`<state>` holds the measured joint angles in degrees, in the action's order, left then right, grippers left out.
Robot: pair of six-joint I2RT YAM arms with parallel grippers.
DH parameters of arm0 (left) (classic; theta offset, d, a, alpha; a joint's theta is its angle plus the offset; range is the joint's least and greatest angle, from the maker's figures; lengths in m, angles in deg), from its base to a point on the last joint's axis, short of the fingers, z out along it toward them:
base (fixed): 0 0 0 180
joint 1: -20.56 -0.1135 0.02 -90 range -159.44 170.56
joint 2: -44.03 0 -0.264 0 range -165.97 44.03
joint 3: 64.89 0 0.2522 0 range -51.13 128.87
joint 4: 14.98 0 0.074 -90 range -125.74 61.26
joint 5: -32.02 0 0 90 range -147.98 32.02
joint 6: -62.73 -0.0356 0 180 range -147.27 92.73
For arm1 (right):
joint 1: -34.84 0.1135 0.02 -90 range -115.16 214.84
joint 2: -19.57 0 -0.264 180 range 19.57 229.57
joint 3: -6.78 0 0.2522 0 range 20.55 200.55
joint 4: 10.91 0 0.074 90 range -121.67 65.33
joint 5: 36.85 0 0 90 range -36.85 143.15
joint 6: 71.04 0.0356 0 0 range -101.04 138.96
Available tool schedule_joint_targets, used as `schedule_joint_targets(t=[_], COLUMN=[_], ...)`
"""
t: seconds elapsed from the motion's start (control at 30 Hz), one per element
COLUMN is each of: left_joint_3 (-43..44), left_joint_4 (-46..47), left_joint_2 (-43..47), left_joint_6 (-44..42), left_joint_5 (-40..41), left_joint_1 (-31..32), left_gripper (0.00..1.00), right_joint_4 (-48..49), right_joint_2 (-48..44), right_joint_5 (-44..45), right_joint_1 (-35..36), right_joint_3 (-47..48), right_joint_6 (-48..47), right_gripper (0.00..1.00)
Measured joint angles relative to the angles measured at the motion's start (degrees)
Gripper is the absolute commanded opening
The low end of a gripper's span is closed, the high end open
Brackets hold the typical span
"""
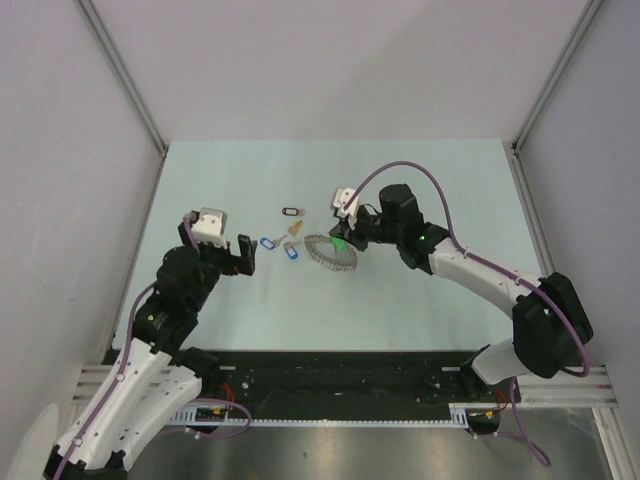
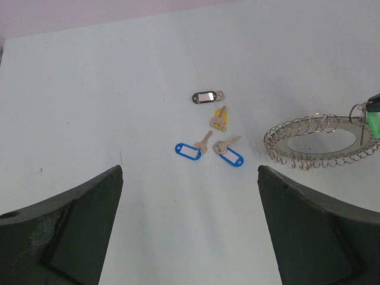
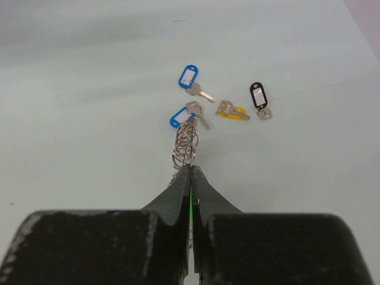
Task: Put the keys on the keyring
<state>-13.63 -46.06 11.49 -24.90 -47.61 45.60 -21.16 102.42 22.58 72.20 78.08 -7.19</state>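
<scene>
The keyring (image 1: 330, 252), a silver coiled loop, is held up above mid-table; it also shows in the left wrist view (image 2: 320, 139). My right gripper (image 1: 343, 238) is shut at the ring's right rim, with a green key tag (image 3: 190, 205) pinched between its fingers and the ring's coils (image 3: 186, 142) just beyond the tips. Loose keys lie left of the ring: black-tagged (image 2: 205, 96), yellow-tagged (image 2: 219, 117) and two blue-tagged (image 2: 189, 150) (image 2: 230, 157). My left gripper (image 1: 243, 256) is open with nothing in it, short of the blue keys.
The pale table (image 1: 230, 180) is walled by grey panels at the back and both sides. A black rail (image 1: 340, 380) with the arm bases runs along the near edge.
</scene>
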Motion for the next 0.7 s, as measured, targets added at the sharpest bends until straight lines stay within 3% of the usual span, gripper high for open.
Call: schedule_joint_targets(t=[0.27, 0.7], left_joint_3=[-0.1, -0.2], left_joint_4=[0.0, -0.1], left_joint_2=[2.0, 1.8], left_joint_6=[-0.4, -0.4], left_joint_5=[2.0, 2.0], left_joint_1=[-0.2, -0.4], left_gripper=[1.0, 1.0], right_joint_4=[0.0, -2.0], right_joint_2=[2.9, -0.2], right_joint_5=[2.9, 4.5], right_joint_1=[2.5, 9.1], right_joint_3=[0.2, -15.2], right_joint_6=[-0.3, 6.9], right_gripper=[0.0, 0.0])
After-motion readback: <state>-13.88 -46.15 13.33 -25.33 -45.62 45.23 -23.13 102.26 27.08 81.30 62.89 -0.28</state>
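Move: My shut right fingers still hold the keyring, which hangs with the green-tagged key on it, its middle about 7 cm below them and 2 cm left. The bare table patch it is bound for lies some 20 cm below them, 3 cm back and 5 cm left. The nearer blue key is about 7 cm ahead and 14 cm left, and the yellow one 15 ahead and 13 left, both 20 cm down. From my left hand the patch is about 2 cm ahead, 21 cm right and 24 cm below. I sink my right hand some 12 cm and draw it back about 9 cm, down first and then down and back together, away from the loose keys and towards the bare table nearer my base. My fingers stay shut on the keyring's edge while the wrist tips them about 20 degrees, pointing more steeply down. ##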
